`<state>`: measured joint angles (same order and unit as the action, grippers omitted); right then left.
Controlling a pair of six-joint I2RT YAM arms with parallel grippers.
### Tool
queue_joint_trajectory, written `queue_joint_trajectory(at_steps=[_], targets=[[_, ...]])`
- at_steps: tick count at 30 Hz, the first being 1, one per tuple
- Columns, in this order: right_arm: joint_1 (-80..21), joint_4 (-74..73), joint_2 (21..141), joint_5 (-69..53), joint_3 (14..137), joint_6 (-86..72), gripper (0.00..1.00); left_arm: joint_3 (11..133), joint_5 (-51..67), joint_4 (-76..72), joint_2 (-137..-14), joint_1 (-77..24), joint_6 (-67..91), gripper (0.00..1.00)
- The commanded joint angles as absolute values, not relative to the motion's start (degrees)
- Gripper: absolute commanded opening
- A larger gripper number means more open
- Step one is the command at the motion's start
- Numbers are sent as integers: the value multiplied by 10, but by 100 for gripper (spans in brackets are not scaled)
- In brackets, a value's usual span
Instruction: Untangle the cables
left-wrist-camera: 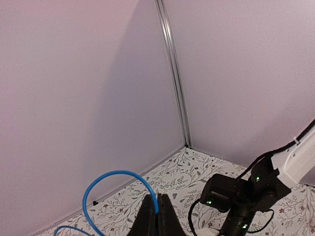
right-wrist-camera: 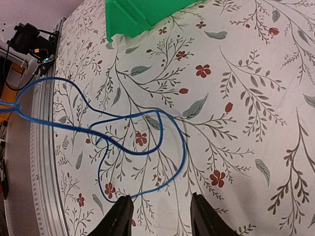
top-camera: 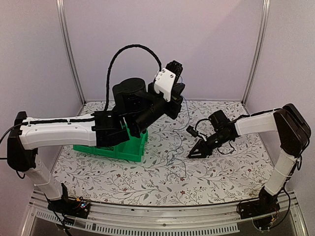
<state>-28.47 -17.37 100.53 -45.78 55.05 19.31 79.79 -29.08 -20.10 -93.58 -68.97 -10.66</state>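
Observation:
The cables show as thin blue strands. My left gripper [top-camera: 174, 66] is raised high above the table's middle, shut on a blue cable [left-wrist-camera: 114, 173] that arches out of its closed fingers [left-wrist-camera: 147, 219]. From there the cable [top-camera: 187, 114] hangs down to the table. Its lower part lies in loose overlapping loops [right-wrist-camera: 147, 150] on the floral cloth. My right gripper [top-camera: 194, 153] hovers low over the cloth, right of the loops, and stands open [right-wrist-camera: 161, 214]. The nearest blue loop passes just ahead of its left fingertip [right-wrist-camera: 120, 214], and nothing lies between the fingers.
A green bin [top-camera: 129, 146] stands on the table's left part under my left arm, and its corner [right-wrist-camera: 133, 17] shows in the right wrist view. Pale walls meet at a back corner post [left-wrist-camera: 173, 78]. The table's metal front rail [right-wrist-camera: 44, 162] runs near the loops.

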Motion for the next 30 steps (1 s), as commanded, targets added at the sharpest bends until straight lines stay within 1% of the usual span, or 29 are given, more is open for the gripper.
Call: queue_joint_trajectory(at_steps=[1, 6, 13, 15, 17, 20, 23, 30], targets=[[-309, -170, 1029, -423, 572, 204, 43, 821, -285, -176, -905, -686, -99, 0], [-343, -171, 1050, -434, 581, 207, 42, 855, -276, -152, -895, -690, -110, 0], [-411, -177, 1091, -372, 606, 209, 40, 955, -275, -89, -911, -708, -141, 0], [-424, -174, 1102, -352, 610, 205, 34, 970, -280, -82, -913, -715, -150, 0], [-432, -174, 1114, -331, 613, 199, 24, 982, -286, -78, -914, -722, -159, 0], [-433, -176, 1137, -302, 617, 181, 5, 1010, -298, -65, -916, -728, -180, 0], [-433, -191, 1156, -282, 626, 174, 2, 1047, -317, -42, -918, -733, -217, 0], [-423, -211, 1183, -224, 633, 160, 0, 1144, -396, -13, -917, -763, -339, 0]])
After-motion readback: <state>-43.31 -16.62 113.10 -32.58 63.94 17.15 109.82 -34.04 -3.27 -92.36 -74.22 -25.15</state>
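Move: The lowest loop of the blue cable lies about 7 cm to the right hand's left, 4 cm back and 7 cm below its half-open fingers. The green box's middle is some 33 cm to that hand's left, 14 cm farther out and a little lower. The left hand, already gripping the cable high up, has the same loop almost straight beneath it, about 40 cm down and 3 cm back. Right hand reaches 7 cm left and down, closing near the loop, while left lifts its held cable about 18 cm. ##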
